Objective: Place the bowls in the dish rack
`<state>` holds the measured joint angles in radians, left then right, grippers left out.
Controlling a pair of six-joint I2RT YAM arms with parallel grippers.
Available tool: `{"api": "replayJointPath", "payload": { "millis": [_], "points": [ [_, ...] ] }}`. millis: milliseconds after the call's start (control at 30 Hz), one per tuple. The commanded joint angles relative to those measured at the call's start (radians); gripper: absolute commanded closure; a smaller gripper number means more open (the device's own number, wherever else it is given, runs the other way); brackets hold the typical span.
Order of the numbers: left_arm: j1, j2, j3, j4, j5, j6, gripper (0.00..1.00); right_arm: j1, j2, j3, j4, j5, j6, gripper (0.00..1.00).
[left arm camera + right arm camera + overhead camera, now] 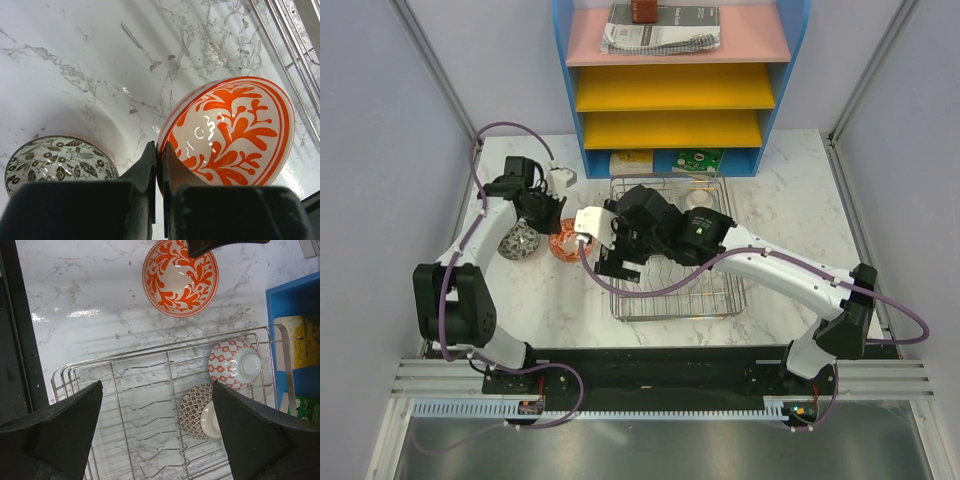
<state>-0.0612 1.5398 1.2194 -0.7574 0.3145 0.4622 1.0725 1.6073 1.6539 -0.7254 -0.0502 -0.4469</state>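
Note:
My left gripper (159,150) is shut on the rim of the red-orange patterned bowl (235,135), which sits just left of the dish rack (677,316). From above, that bowl (563,243) is under the left gripper (552,215). A grey leaf-patterned bowl (55,162) rests on the marble to its left. My right gripper (157,430) hangs open over the rack's (170,347) left part, holding nothing. Two bowls lie upside down in the rack's far end: one white with red diamonds (234,363), one grey-brown patterned (197,410).
A blue-framed shelf unit (680,90) with yellow and pink trays stands right behind the rack, with boxes (632,160) on its lowest level. Its blue edge (290,315) shows close to the rack's far end. Grey walls close in both sides.

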Motion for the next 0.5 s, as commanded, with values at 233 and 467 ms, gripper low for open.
{"api": "replayJointPath", "payload": {
  "millis": [233,467],
  "points": [
    [-0.006,0.197,0.075,0.174,-0.008,-0.051,0.98,0.056,0.045,0.023,-0.005,0.070,-0.041,0.02],
    [-0.008,0.315,0.146,0.179,0.028,-0.066,0.98,0.057,0.043,0.009,-0.006,0.075,-0.049,0.02]
  ]
}}
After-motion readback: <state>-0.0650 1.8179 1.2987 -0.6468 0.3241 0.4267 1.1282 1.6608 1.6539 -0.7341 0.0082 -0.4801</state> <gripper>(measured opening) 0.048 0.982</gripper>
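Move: The left hand already holds the orange bowl by its rim. The bare tabletop that the bowl is lowered over lies about 3 cm ahead, 5 to the right and 11 below. The floral bowl sits some 9 cm to the left and 1 back, the dish rack's middle about 25 right and 5 back, both roughly 9 below. From the open right hand that table spot is around 11 cm ahead, 10 left and 23 below. Keeping its pinch on the orange bowl's rim, the left hand takes the bowl down about 6 cm towards the bare table between the floral bowl and the rack, reaching some 4 cm forward on the way and tipping the fingers slightly steeper; the descent eases off at the end. The open, empty right hand sinks about 2 cm and edges left, then waits. ##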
